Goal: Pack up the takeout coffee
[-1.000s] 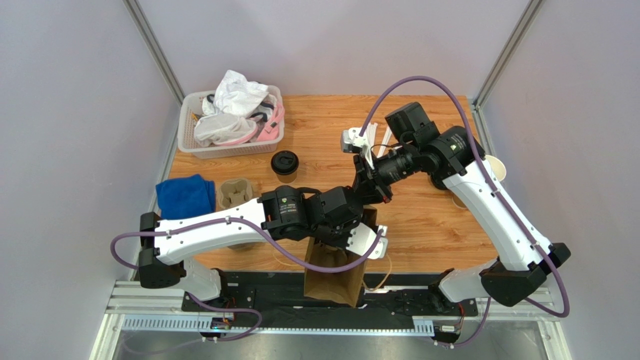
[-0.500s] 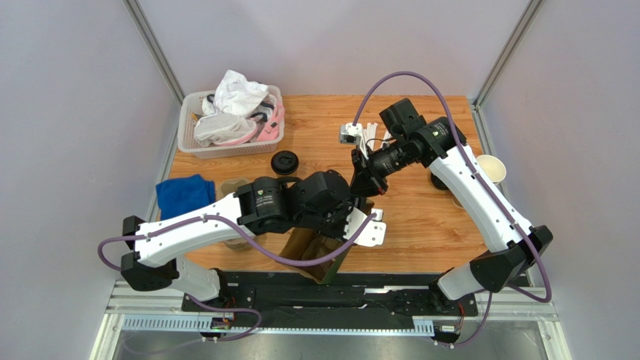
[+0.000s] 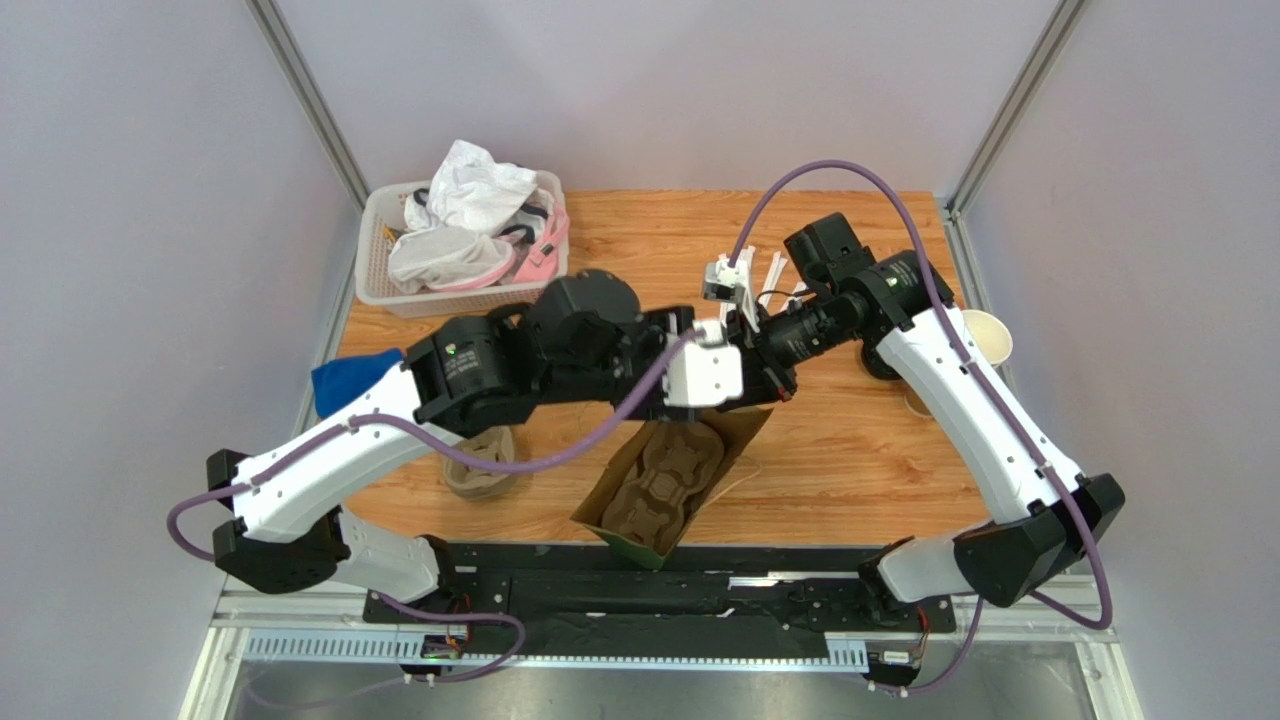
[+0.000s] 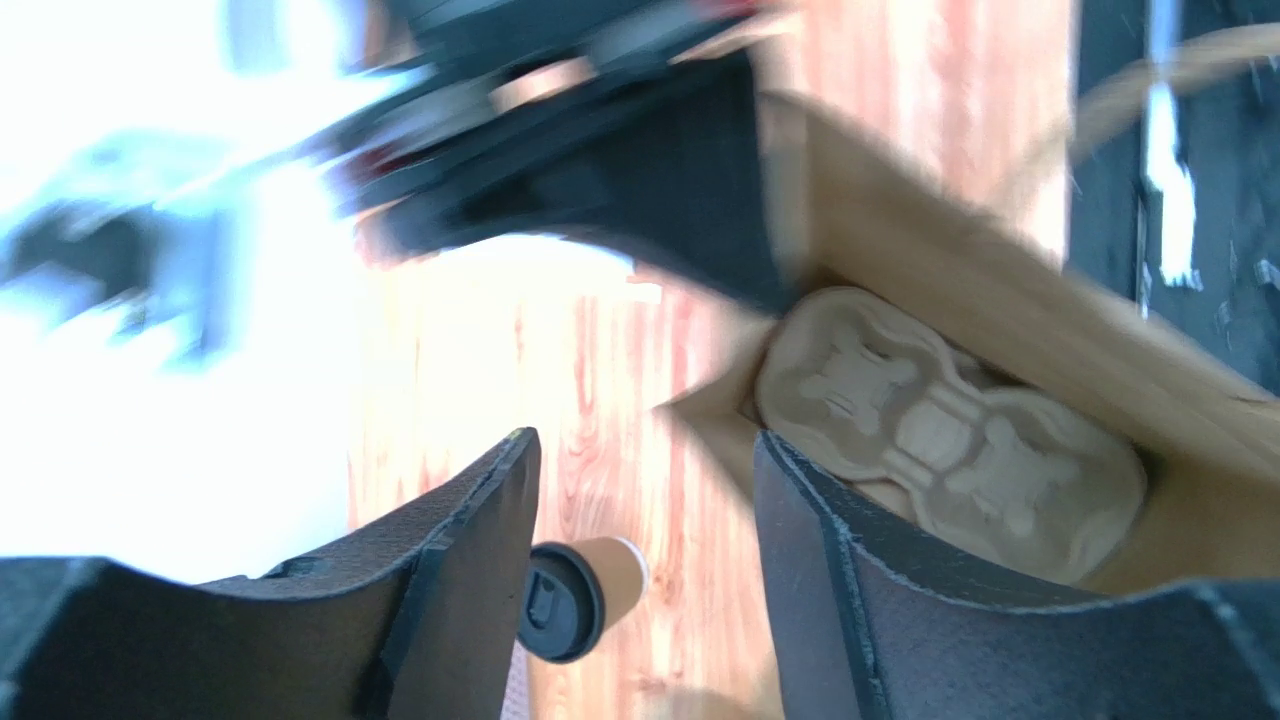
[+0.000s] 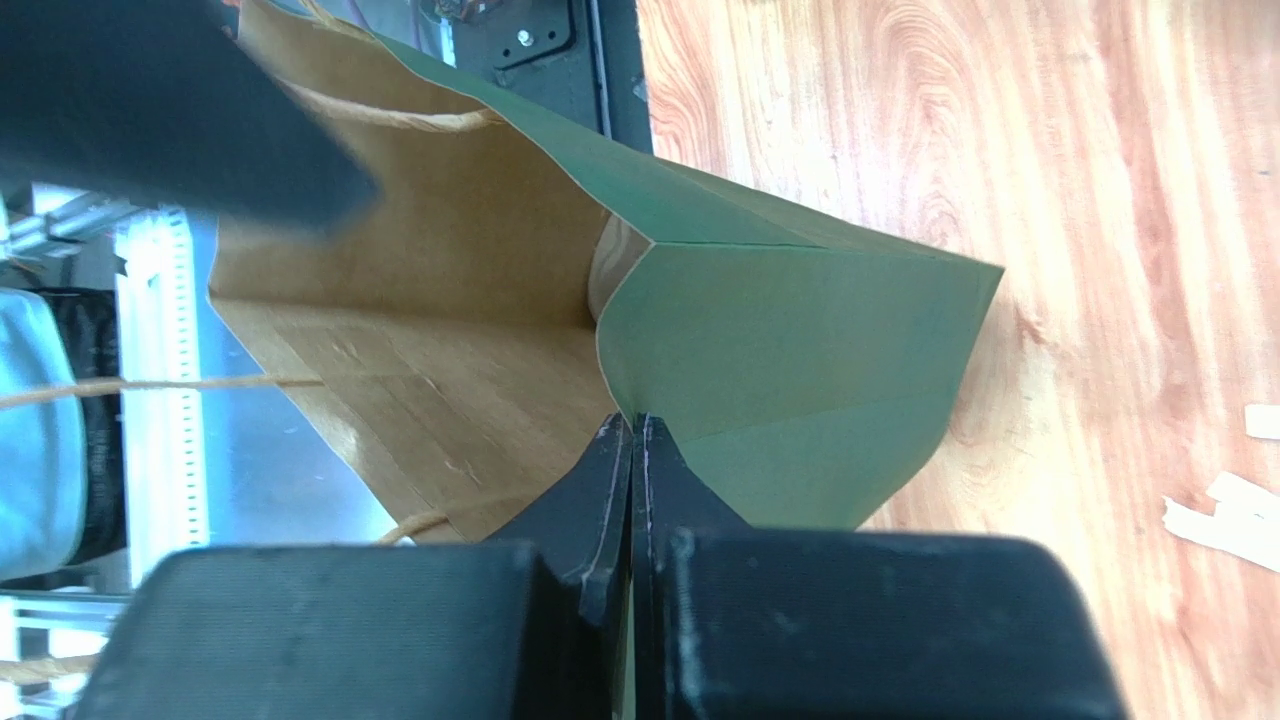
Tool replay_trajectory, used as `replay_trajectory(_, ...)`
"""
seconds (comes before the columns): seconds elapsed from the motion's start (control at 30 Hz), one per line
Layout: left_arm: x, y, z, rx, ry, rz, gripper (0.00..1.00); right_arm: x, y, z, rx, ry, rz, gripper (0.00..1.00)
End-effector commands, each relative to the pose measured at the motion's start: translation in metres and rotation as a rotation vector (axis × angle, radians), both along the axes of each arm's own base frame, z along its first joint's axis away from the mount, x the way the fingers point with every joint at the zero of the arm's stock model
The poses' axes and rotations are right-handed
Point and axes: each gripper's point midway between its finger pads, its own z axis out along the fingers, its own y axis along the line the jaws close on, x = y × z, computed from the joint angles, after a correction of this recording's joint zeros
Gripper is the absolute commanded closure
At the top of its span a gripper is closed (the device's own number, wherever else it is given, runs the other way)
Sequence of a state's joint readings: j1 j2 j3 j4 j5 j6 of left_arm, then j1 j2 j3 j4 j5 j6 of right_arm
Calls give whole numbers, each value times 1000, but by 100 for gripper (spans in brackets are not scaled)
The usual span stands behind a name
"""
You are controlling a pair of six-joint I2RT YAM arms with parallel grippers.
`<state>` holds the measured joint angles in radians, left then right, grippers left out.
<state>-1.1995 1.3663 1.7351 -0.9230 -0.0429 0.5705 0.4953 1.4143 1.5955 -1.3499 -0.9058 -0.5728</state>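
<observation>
The takeout coffee [image 4: 583,594], a brown paper cup with a black lid, stands on the wooden table, seen low between my left fingers in the left wrist view. The left arm hides it in the top view. My left gripper [image 4: 646,510] is open and empty, above the table beside the bag's mouth, and shows in the top view [image 3: 703,371]. My right gripper [image 5: 631,428] is shut on the rim of the brown paper bag [image 5: 751,345]. The bag [image 3: 706,480] lies tilted open with a pulp cup carrier [image 3: 658,483] inside it.
A white basket [image 3: 394,297] of cloths stands at the back left. A blue cloth [image 3: 355,387] and a second pulp carrier [image 3: 478,458] lie left of the bag. A paper cup [image 3: 987,333] stands at the right edge. White stirrers [image 3: 769,278] lie at the back.
My left arm has lifted out of the bag and swung toward the back of the table. The bag has tipped open, showing the carrier inside. My right gripper has kept hold of the rim.
</observation>
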Motion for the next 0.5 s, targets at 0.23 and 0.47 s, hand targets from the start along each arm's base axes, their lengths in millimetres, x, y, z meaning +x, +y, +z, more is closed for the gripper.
replay_trajectory(0.23, 58, 78, 104, -530, 165, 323, 6, -4, -20, 7, -71, -99, -67, 100)
replay_trajectory(0.47, 104, 125, 5, -398, 423, 623, 2, 8, -23, 17, -74, -167, -145, 100)
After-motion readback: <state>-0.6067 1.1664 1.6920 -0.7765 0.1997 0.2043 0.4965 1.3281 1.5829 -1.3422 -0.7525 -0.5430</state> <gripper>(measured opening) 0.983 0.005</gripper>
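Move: The coffee cup with the black lid stands about 14 cm ahead of the left hand, 14 cm to its left and some 30 cm below. The open bag, with a carrier inside, is about 7 cm back, 2 cm to the left and 23 cm below. The loose carrier lies 4 cm ahead and 25 cm to the left, low on the table. From the right hand the cup is about 14 cm ahead, 18 cm to the left and 22 cm below. The left hand swings away from above the bag, some 12 cm to the left and 9 cm forward across the table towards the lidded coffee cup, climbing about 9 cm and then dipping slightly, while its fingers spread from part open to wide and the wrist turns roughly 30 degrees counter-clockwise and rolls its left side down, bringing the fingers from pointing mostly right to forward-right. The right hand keeps its closed fingers pinched on the bag's rim, easing about 2 cm to the right with a slight turn. ##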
